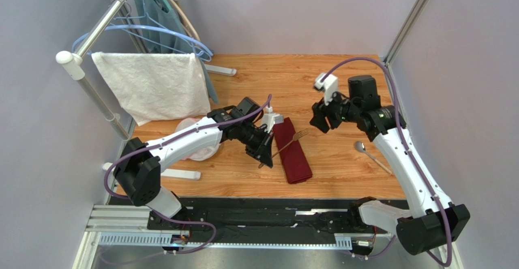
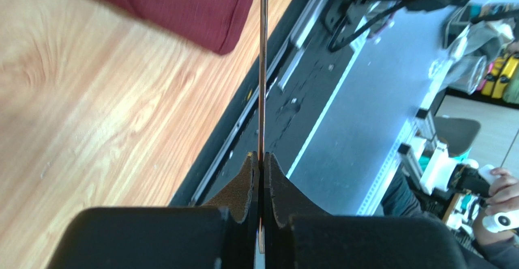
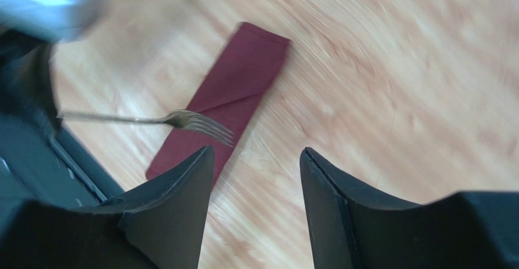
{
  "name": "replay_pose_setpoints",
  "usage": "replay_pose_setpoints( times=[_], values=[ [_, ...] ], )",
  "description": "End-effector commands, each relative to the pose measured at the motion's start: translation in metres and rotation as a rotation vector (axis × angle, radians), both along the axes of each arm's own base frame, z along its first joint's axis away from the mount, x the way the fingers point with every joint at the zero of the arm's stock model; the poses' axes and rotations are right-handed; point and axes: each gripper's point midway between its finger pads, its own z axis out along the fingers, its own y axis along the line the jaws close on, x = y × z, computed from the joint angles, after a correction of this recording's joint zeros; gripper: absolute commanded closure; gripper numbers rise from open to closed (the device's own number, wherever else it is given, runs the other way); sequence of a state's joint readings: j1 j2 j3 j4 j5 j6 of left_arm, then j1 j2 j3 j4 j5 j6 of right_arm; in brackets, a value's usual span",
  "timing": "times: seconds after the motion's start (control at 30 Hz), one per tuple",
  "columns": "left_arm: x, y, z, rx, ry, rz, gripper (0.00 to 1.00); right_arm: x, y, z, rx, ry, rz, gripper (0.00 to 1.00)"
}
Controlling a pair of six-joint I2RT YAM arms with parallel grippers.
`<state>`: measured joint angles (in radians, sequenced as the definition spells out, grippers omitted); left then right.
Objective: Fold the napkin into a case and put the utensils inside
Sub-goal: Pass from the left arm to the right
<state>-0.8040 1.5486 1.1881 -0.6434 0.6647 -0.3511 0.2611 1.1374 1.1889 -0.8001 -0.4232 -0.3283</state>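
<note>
The maroon napkin (image 1: 298, 161) lies on the wooden table folded into a narrow case, also seen as the case (image 3: 247, 74) and as its corner (image 2: 183, 1). My left gripper (image 1: 264, 151) (image 2: 261, 158) is shut on the thin handle of the fork (image 2: 263, 68). The fork (image 1: 291, 142) (image 3: 195, 122) hangs above the cloth, tines toward the right. My right gripper (image 1: 318, 120) (image 3: 256, 152) is open and empty, just right of the fork's tines and above the table. The spoon (image 1: 373, 157) lies on the table under the right arm.
A white towel (image 1: 155, 85) hangs on a rack at the back left, with blue hangers (image 1: 164, 34) behind it. A pale pink-white object (image 1: 198, 149) sits under the left arm. A black rail (image 1: 262, 211) runs along the table's near edge.
</note>
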Motion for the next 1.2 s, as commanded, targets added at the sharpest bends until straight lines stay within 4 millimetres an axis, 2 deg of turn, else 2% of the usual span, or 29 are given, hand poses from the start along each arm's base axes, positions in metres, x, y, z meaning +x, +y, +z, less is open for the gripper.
replay_pose_setpoints(
  times=[0.0, 0.03, 0.13, 0.37, 0.57, 0.87, 0.97, 1.0, 1.07, 1.1, 1.17],
  values=[
    [-0.013, 0.017, 0.002, 0.009, -0.045, -0.059, 1.0, -0.029, 0.039, 0.024, -0.148, -0.226, 0.551, 0.46],
    [-0.016, 0.018, 0.001, 0.004, -0.04, -0.065, 1.0, -0.031, 0.045, 0.023, -0.144, -0.218, 0.581, 0.53],
    [-0.019, 0.018, 0.006, -0.015, -0.049, -0.084, 1.0, -0.034, 0.06, 0.004, -0.166, -0.138, 0.676, 0.63],
    [-0.023, 0.026, 0.016, -0.039, -0.099, -0.087, 1.0, -0.033, 0.064, -0.027, -0.185, -0.026, 0.696, 0.58],
    [-0.025, 0.029, 0.015, -0.035, -0.109, -0.093, 1.0, -0.039, 0.067, -0.035, -0.161, 0.0, 0.717, 0.58],
    [-0.024, 0.031, 0.022, -0.044, -0.139, -0.092, 1.0, -0.048, 0.077, -0.049, -0.128, 0.082, 0.748, 0.7],
    [-0.023, 0.032, 0.024, -0.043, -0.15, -0.091, 1.0, -0.048, 0.079, -0.05, -0.119, 0.095, 0.75, 0.78],
    [-0.022, 0.032, 0.025, -0.043, -0.154, -0.09, 1.0, -0.049, 0.081, -0.049, -0.114, 0.095, 0.753, 0.86],
    [-0.022, 0.033, 0.025, -0.038, -0.159, -0.092, 1.0, -0.051, 0.081, -0.05, -0.107, 0.105, 0.755, 0.91],
    [-0.021, 0.033, 0.025, -0.038, -0.163, -0.09, 1.0, -0.054, 0.082, -0.05, -0.1, 0.106, 0.756, 0.99],
    [-0.019, 0.035, 0.028, -0.033, -0.185, -0.084, 1.0, -0.057, 0.084, -0.049, -0.075, 0.113, 0.752, 1.0]
  ],
)
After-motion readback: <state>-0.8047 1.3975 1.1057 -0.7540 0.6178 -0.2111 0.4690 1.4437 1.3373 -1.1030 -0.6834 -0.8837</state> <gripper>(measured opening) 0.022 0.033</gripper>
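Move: Just left of the open right gripper, the fork's tines are about 4 cm to its left, 3 back and 5 below. The folded napkin lies some 18 cm below that gripper, 8 back and 6 left; the spoon lies on the table about 25 cm right and 11 back. From the left hand, which already holds the fork's handle, the right gripper stands roughly 12 cm ahead, 17 right and 7 higher. Swinging left about 6 cm while turning some 40 degrees counter-clockwise, the right hand rises slightly, then sinks about 6 cm and eases back and left until its fingers close and pinch the fork at the tines. The left hand keeps its shut grip on the handle, drawing the fork left and a little back by roughly 4 cm. ##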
